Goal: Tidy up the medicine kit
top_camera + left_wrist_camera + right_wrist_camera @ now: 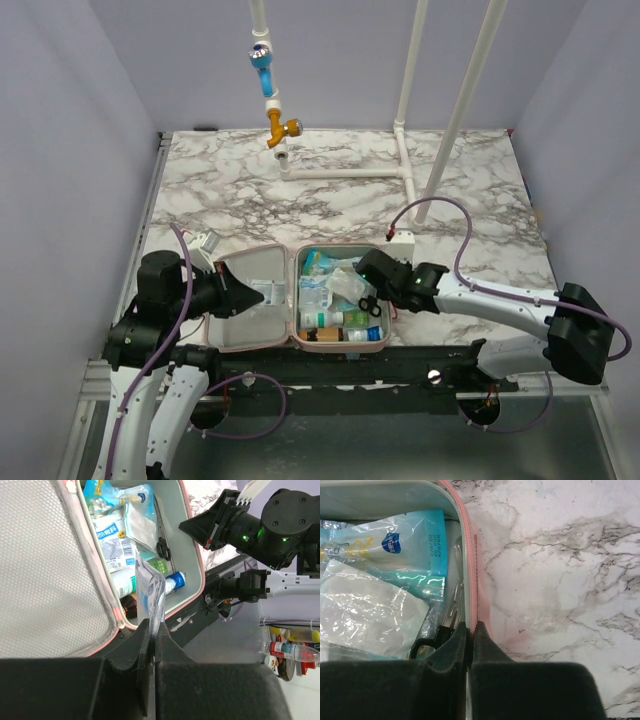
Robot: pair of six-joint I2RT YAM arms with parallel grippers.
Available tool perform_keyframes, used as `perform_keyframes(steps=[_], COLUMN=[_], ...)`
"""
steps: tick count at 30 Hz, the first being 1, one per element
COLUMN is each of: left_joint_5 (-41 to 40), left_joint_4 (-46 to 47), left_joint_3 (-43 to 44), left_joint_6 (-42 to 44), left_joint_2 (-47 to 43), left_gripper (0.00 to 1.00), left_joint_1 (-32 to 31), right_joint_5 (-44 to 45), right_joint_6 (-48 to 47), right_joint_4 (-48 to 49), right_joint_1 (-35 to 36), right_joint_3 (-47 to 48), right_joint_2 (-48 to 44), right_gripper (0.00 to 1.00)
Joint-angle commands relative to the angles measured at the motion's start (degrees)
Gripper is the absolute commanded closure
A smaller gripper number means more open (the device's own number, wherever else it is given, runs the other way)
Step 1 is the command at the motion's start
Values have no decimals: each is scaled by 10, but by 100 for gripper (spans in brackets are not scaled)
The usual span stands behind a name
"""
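The medicine kit (262,328) lies open near the table's front edge, a pink zippered case with its mesh-lined lid (45,565) on the left. Its right half is full of blue packets, small bottles and black-handled scissors (422,647). My left gripper (243,296) hovers over the lid half, shut on the bottom edge of a clear blue packet (150,592) that stands upright between the fingers. My right gripper (470,627) is shut on the kit's pink right rim (470,545), one finger inside the wall beside the scissors and one outside over the marble.
A white pipe frame (350,172) with a blue and orange valve (270,100) stands at the back of the marble table (480,200). A black rail (400,365) runs along the front edge. Bottles (287,652) sit off the table, below its edge.
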Motion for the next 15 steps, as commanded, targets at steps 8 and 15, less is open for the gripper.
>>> perform_keyframes(steps=[8,15], left_joint_5=[5,5], left_joint_4=[3,1], left_joint_3=[11,14], left_joint_6=[14,16], left_joint_2=[8,10], left_gripper=[100,100], left_joint_1=[0,0], right_joint_5=[-19,-26], right_joint_6=[-217,-345], right_joint_4=[77,140], right_joint_1=[-157,-191], right_joint_3=[24,89], right_joint_2=[41,121], right_gripper=[99,99])
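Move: The right fingers are shut on the medicine kit box's right rim, the box's middle about 11 cm to their left and level fore and aft. The foot of the white pipe stands some 18 cm ahead and 7 cm right; the scissors' handles lie 4 cm left, just inside the rim. The left hand, pinching a sachet, has the box's middle about 18 cm right, 4 cm ahead and 15 cm below. The right hand keeps its pinch on the rim and drags the box about 8 cm forward, 5 cm right. ##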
